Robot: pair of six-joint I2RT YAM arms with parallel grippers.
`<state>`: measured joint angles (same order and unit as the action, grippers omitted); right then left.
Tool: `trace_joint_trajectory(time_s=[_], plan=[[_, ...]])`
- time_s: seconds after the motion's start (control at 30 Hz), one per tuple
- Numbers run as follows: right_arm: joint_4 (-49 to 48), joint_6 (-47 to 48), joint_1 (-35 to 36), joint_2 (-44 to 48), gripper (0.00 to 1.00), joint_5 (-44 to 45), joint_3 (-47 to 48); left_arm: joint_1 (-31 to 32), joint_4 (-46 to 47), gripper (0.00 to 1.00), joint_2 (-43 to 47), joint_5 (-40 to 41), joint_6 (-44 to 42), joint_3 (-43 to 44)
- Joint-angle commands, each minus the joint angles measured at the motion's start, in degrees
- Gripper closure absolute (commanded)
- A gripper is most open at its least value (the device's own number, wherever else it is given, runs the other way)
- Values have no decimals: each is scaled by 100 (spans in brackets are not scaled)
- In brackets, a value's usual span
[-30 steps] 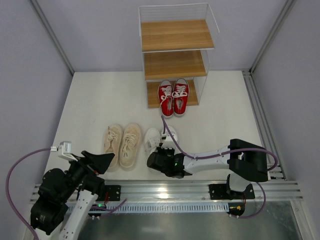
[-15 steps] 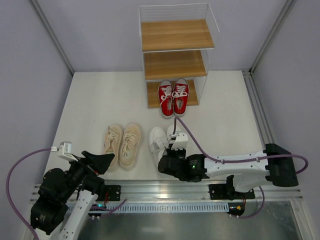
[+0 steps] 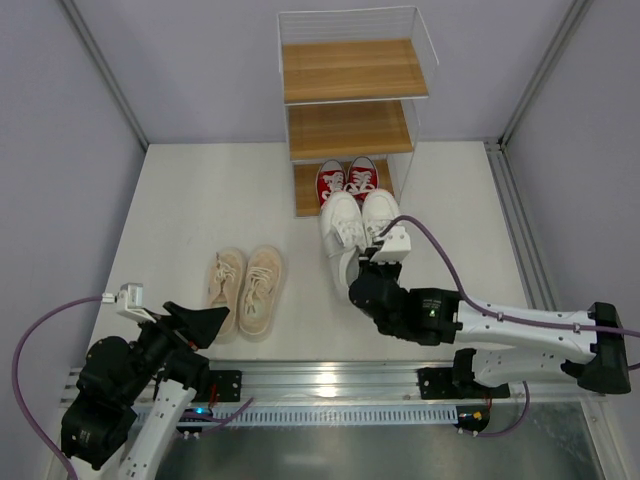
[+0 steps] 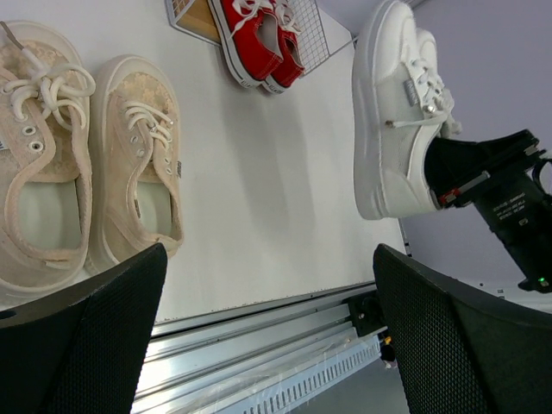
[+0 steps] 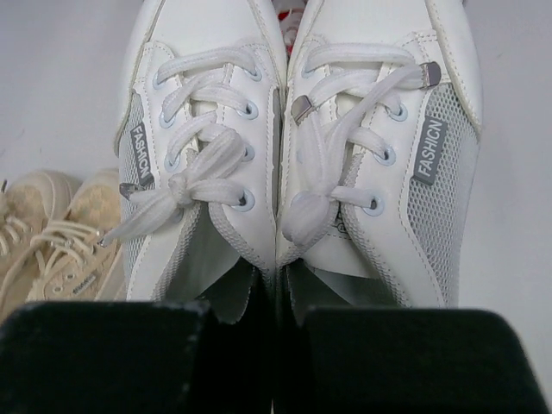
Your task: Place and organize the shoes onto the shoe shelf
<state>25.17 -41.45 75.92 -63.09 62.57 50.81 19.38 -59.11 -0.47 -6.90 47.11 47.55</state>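
My right gripper (image 3: 372, 268) (image 5: 278, 310) is shut on the inner walls of the all-white shoes (image 3: 352, 225) (image 5: 207, 129) (image 4: 392, 112), pinching both together and holding them off the table, toes toward the shoe shelf (image 3: 350, 128). The red shoes (image 3: 347, 178) (image 4: 259, 39) sit on the shelf's bottom board, partly hidden behind the white pair. The beige shoes (image 3: 245, 288) (image 4: 86, 164) lie side by side on the table at the left. My left gripper (image 3: 200, 322) (image 4: 269, 328) stands open and empty near the table's front edge, beside the beige pair.
An aluminium rail (image 3: 330, 380) runs along the near edge under both arm bases. Grey walls with metal posts close in the left, right and back. The shelf's middle and top boards hold nothing.
The right gripper has closed on the white pair, lifted it from beside the beige pair and carried it right and toward the shelf. The left arm has not moved.
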Motion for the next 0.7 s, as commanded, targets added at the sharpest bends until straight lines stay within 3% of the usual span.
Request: trace_joint_trajectory(time_s=[0.0, 0.13, 0.23, 0.37, 0.67], plan=[[-1979, 1672, -584, 438, 96, 381, 141, -13, 49, 0, 311, -22, -79, 61], [-2936, 2596, -1096, 412, 96, -217, 298, -4, -13, 0, 302, -5, -106, 123], [-3114, 3036, -1491, 175, 96, -700, 649, -4, 5, 0, 302, 4, -106, 105], [-3097, 3239, -1922, -185, 96, -1544, 1290, -13, 75, 0, 311, -22, -79, 105], [-2860, 3222, -2757, -1178, 96, -2389, 2520, -13, 58, 0, 302, 4, -123, 219]])
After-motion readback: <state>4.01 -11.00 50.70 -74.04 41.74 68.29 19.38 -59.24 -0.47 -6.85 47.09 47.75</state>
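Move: From the right hand, which already holds the white pair by their inner sides, the middle board of the shelf lies about 28 cm ahead, 4 cm to the left and a couple of centimetres lower. The top board hangs some 16 cm above the hand at the same reach; the red shoes on the bottom board lie about 25 cm ahead, 4 cm left and 16 cm down. The middle board is roughly 41 cm ahead of the left hand, 27 cm to its right and 5 cm lower. Forward and upward in one steady sweep, the right arm carries the white pair towards the middle tier of the shelf, about 13 cm out and 10 cm up, above the red shoes. Its path bows 2 to 3 cm to the right, then comes back, while the wrist tips the toes up some 10 degrees; the closed fingers keep their pinch on both shoes. ##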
